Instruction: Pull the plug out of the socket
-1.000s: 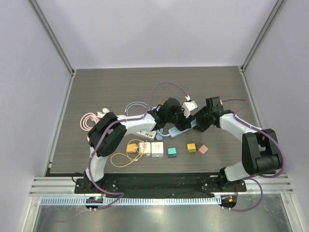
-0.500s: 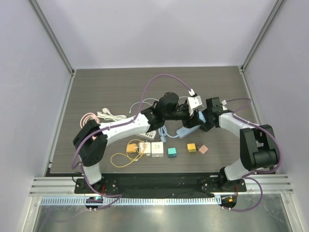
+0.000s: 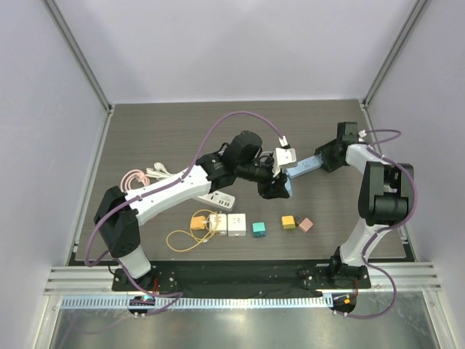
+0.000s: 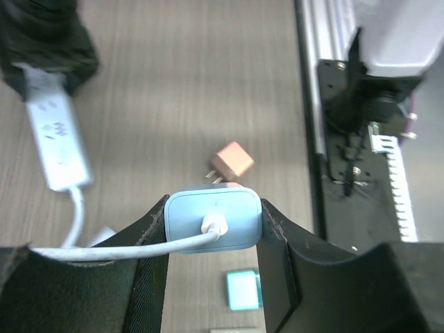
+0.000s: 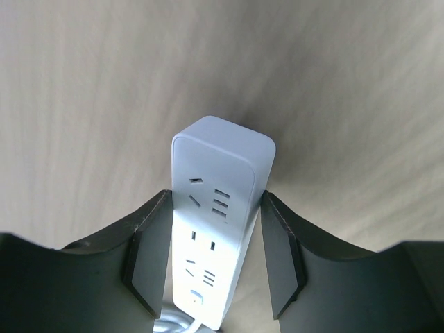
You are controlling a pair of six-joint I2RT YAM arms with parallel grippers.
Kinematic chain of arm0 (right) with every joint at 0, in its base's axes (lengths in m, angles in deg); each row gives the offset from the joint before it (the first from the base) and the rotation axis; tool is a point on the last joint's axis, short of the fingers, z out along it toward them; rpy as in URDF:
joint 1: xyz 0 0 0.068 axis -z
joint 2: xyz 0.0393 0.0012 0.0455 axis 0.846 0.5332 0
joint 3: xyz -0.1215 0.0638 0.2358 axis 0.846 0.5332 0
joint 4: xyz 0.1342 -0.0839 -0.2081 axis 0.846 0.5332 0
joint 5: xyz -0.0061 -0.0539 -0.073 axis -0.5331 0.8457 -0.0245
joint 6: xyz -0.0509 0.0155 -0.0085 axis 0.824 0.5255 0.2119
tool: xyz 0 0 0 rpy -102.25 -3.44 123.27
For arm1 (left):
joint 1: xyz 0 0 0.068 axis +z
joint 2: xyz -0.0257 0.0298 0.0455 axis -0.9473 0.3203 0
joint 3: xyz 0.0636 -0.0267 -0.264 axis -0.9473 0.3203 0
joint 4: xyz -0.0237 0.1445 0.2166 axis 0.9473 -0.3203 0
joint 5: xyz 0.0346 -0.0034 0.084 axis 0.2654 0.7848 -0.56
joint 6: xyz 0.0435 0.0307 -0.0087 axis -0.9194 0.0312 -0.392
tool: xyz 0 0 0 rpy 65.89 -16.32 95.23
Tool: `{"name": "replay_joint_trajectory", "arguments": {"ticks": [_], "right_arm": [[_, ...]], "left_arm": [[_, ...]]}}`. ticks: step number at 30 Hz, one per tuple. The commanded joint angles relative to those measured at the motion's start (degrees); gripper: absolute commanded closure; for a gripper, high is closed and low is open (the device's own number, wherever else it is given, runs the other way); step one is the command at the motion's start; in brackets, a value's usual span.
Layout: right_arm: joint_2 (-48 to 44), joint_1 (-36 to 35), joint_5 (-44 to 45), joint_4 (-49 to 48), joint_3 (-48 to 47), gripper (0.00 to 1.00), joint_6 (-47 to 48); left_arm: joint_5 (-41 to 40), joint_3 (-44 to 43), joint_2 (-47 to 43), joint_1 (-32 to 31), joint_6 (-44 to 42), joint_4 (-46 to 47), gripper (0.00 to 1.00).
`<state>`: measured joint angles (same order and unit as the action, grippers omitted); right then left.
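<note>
My left gripper (image 4: 213,220) is shut on a light blue plug (image 4: 213,208) with a white cable coming out of its back. In the top view this gripper (image 3: 277,187) hangs over the middle of the table. The socket, a light blue power strip (image 5: 220,201), sits between the fingers (image 5: 147,250) of my right gripper (image 5: 216,232), which is shut on it. Its outlets show empty. From above, the strip (image 3: 309,166) lies to the right of the plug, with the right gripper (image 3: 325,159) at its far end.
A second, white strip (image 3: 218,198) lies under the left arm. Small adapters stand in a row near the front: orange (image 3: 197,220), white (image 3: 237,224), teal (image 3: 259,229), yellow (image 3: 288,222), pink (image 3: 306,225). A pink coiled cable (image 3: 133,180) lies at the left.
The right gripper has carried the power strip away to the back right. The left gripper kept the blue plug near the middle, so plug and strip now stand apart.
</note>
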<state>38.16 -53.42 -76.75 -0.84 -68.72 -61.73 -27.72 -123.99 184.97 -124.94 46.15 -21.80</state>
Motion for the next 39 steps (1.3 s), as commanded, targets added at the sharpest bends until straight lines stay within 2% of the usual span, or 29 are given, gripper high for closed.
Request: {"name": "replay_joint_trajectory", "arguments": {"ticks": [1,4,8,14,20,24,26,30,37,39], "right_arm": [[1.66,2.66,-1.71,-1.89,-6.06,0.99,3.94],[3.51,3.46,-5.67,-0.06,-9.40,0.99,6.76],[1.15,3.64,-5.06,0.13,-8.63,0.99,9.04],[-0.79,3.90,-5.58,0.13,-9.59,0.99,10.63],[0.88,5.57,-8.84,0.13,-11.35,0.99,10.63],[1.32,5.83,-9.28,0.13,-11.00,0.99,10.63],[1.75,5.75,-9.54,0.13,-10.82,0.99,10.63],[2.19,6.01,-9.98,0.13,-10.91,0.99,10.89],[3.16,6.01,-10.60,0.04,-11.26,0.99,10.98],[3.34,6.18,-10.60,-0.13,-11.26,0.99,10.98]], "left_arm": [[4.55,-4.81,-1.28,-1.83,-2.47,-10.19,1.00],[2.79,-4.28,-0.41,-4.46,-1.78,-10.20,1.00],[-0.98,-2.71,3.02,-8.42,1.03,-9.68,0.99],[-5.65,-2.52,11.79,-8.78,3.15,-9.49,0.98],[-8.29,0.55,14.10,-8.78,0.51,-10.29,0.97],[-8.38,-2.33,17.25,-8.78,0.07,-13.18,0.91],[-8.29,-3.31,18.84,-8.78,-0.54,-15.47,0.87],[-10.22,-1.39,18.76,-8.78,-0.54,-14.60,0.72],[-13.39,0.82,15.60,-8.60,1.39,-12.75,0.27],[-13.13,0.99,13.41,-8.60,1.91,-12.75,0.25]]}}
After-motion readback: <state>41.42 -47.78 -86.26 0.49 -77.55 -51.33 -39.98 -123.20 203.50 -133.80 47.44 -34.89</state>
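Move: The left hand holds the blue plug high; the empty spot for it lies about 5 cm back, 1 cm left and 20 cm below. At that depth, the teal plug is 6 cm back and 6 cm left, the yellow plug 3 cm back and 4 cm right, the pink plug 4 cm back and 9 cm right. From the right hand, gripping the blue strip, the spot is roughly 25 cm back, 21 cm left and slightly lower. Left lowers blue plug some 20 cm, and back, between teal and yellow plugs, opening; right lifts strip forward. ##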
